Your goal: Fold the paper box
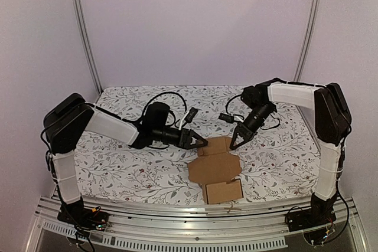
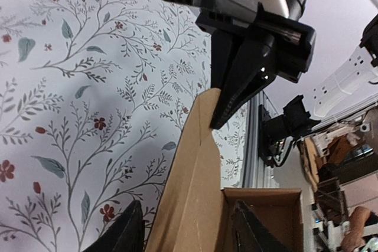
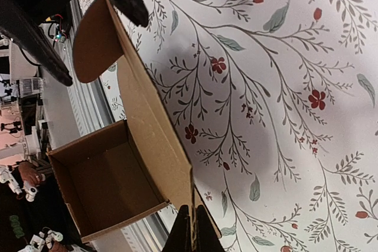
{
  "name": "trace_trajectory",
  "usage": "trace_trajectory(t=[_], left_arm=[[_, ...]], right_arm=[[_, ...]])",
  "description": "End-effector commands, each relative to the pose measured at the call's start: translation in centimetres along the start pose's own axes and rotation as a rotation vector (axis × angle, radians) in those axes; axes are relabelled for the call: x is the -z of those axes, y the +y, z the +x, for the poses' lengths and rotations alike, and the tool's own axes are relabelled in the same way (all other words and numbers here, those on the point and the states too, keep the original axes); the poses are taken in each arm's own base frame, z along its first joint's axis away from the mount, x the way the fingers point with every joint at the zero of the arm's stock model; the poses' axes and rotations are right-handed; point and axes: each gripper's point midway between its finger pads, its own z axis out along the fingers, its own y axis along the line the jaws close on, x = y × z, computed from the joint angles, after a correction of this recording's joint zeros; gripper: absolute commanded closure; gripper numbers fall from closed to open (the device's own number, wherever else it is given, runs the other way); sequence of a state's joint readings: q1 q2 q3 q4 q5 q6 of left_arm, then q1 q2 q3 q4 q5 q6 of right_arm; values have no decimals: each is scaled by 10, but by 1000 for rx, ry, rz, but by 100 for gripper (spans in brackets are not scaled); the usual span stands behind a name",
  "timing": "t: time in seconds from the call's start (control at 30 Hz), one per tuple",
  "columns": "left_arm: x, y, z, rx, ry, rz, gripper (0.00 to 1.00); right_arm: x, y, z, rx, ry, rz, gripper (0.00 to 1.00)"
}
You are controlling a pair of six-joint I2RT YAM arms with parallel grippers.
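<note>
The paper box (image 1: 214, 168) is brown cardboard, lying partly folded in the middle of the cloth. Its open tray (image 1: 223, 191) is nearest the arm bases, and a long flap (image 1: 215, 144) stands up at the far end. My left gripper (image 1: 202, 142) is open at the flap's left end. In the left wrist view its fingers (image 2: 127, 231) stand on either side of the raised flap (image 2: 189, 163) without touching it. My right gripper (image 1: 234, 145) is at the flap's right end. In the right wrist view it (image 3: 194, 213) is shut on the thin cardboard edge (image 3: 147, 122).
A floral cloth (image 1: 130, 169) covers the table. An aluminium rail (image 1: 177, 228) runs along the near edge by the arm bases. Two metal posts (image 1: 82, 28) rise at the back corners. Black cables (image 1: 171, 101) loop above the left wrist.
</note>
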State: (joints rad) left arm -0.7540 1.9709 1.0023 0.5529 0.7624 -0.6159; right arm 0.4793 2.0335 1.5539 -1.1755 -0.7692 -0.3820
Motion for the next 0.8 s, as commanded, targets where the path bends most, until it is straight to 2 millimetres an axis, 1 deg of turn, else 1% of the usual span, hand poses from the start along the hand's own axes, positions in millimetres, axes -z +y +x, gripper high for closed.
trace_trajectory(t=[0.0,0.1,0.17,0.2,0.27,0.37,0.53,0.63,0.77], left_arm=[[15,-14,-31,-183,24,-191,41],[32,-11,-41,-252,94,-323,35],[36,-17,-42,-298,155,-330,34],[36,-24,-43,-320,183,-310,34],[35,-32,-35,-331,249,-273,34],[32,-41,-28,-376,292,-247,34],[30,-33,-24,-438,295,-269,34],[23,-30,-21,-440,296,-248,34],[10,-30,-17,-435,294,-196,37]], right_arm=[[5,11,-4,110,11,198,100],[7,22,2,157,28,180,100],[11,33,5,202,38,162,100],[13,37,6,217,40,159,100],[18,42,4,237,37,159,100],[22,52,2,247,31,136,100],[19,64,4,251,35,56,99],[18,69,5,259,38,32,99],[17,72,6,256,38,3,99]])
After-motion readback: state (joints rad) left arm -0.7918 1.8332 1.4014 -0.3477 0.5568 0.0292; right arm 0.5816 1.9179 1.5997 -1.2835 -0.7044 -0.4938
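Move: The right hand already pinches the right edge of the lid's outer flap, whose middle lies about 6 cm to its left and 1 cm below; the box body that this lid belongs to lies some 13 cm back, 3 cm left and 6 cm lower, with the lid panel between, 6 cm back and 6 cm left. The left hand's half-open fingers straddle the flap's left edge, its middle 3 cm right, 1 cm back and 1 cm below. The left hand opens wider and comes off the flap's edge, rising about 10 cm and a little forward, then drawing back and sinking some 4 cm as its fingers tip about 20 degrees further down. Meanwhile the right hand keeps its pinch and draws the flap up and back towards the robot, drifting slightly left and turning counter-clockwise. ##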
